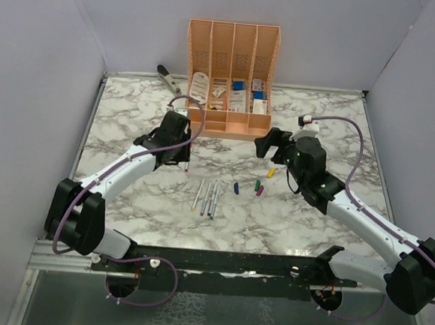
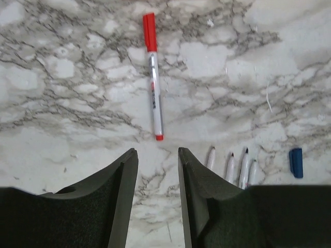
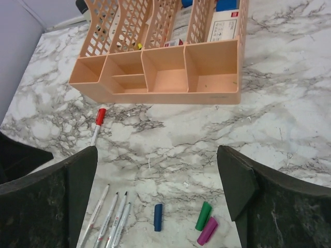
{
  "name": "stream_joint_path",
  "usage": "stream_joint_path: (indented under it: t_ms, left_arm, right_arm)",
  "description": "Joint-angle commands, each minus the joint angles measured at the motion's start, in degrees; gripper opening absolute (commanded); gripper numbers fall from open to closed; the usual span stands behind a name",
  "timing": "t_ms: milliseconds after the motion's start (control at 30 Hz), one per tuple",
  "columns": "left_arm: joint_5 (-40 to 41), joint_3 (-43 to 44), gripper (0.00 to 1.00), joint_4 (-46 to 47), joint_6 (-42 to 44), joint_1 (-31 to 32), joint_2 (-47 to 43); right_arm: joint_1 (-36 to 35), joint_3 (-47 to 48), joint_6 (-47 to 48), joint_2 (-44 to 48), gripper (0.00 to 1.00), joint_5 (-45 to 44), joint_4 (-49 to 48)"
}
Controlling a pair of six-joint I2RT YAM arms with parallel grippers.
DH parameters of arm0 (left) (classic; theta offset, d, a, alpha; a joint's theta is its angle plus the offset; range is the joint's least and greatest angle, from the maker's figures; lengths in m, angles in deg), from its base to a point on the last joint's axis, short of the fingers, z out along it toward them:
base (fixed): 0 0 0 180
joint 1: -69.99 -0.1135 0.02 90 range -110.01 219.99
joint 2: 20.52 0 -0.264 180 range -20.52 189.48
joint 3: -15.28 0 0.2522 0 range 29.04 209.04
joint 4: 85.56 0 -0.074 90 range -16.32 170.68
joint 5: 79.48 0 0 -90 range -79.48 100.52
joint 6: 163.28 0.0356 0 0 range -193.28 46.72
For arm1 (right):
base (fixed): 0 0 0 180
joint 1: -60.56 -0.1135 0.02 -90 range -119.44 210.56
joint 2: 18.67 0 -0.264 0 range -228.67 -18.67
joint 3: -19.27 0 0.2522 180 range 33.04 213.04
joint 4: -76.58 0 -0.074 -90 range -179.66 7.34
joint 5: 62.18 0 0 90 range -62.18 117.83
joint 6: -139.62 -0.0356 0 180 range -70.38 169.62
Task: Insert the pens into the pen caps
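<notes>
A pen with the red cap on it (image 2: 154, 77) lies on the marble just beyond my left gripper (image 2: 158, 151), which is open and empty above the table. Several uncapped pale pens (image 1: 207, 197) lie side by side in the middle; they also show in the left wrist view (image 2: 232, 166) and the right wrist view (image 3: 109, 216). The blue cap (image 3: 158, 217), green cap (image 3: 204, 215) and magenta cap (image 3: 208, 231) lie loose to their right. A yellow cap (image 1: 271, 171) lies near my right gripper (image 3: 158, 155), which is wide open and empty above the caps.
A peach desk organizer (image 1: 226, 125) with small items stands at the back centre; it also shows in the right wrist view (image 3: 207, 95). A grey stapler (image 1: 166, 77) lies at the back left. Walls close in the table on three sides.
</notes>
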State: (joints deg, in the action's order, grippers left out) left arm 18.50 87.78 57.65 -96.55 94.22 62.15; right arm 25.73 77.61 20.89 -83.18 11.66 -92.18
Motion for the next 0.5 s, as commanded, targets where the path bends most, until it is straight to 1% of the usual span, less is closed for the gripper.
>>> stream_joint_path:
  t_ms: [0,100,267,467]
  left_arm:
    - [-2.33,-3.70,0.39,-3.42,-2.63,3.81,-4.67]
    - [-2.76,-4.73,0.38,-5.10,-3.67,6.94,-5.57]
    - [-2.93,-5.74,0.38,-6.88,-5.47,11.65,-5.22]
    - [-4.27,-7.11,0.38,-7.89,-6.74,13.39,-3.89]
  right_arm:
    - [0.89,-1.36,-3.47,-0.68,0.99,-2.42,-0.27]
    - [1.66,-0.60,-3.80,-2.35,0.99,-1.85,1.01]
    - [1.92,-0.38,-4.82,-3.87,0.95,-5.48,2.08]
    - [1.98,-3.12,-6.66,-1.94,0.92,-11.73,0.93]
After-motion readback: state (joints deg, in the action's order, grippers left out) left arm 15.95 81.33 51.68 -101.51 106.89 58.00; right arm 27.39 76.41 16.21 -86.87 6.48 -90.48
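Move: Back from the left hand by about 11 cm, 6 cm to its right and 10 cm below lies the yellow-ended pen; the maroon-tipped pen is 3 cm to the right of it and 1 cm farther back. The capped red pen lies 3 cm ahead of the hand and 1 cm right. From the right hand, the yellow cap is about 6 cm right, 1 cm ahead and 19 cm down; the green cap is 5 cm back and 1 cm right. Leaving the capped red pen, the left hand draws back about 9 cm, swinging 5 cm right and sinking 3 cm towards the yellow-ended pen, tipping down and turning clockwise roughly 10 degrees each, fingers staying part open and empty. The right hand, already wide open, sinks some 4 cm and drifts 2 cm right towards the yellow cap, turning a little clockwise and nosing down. ##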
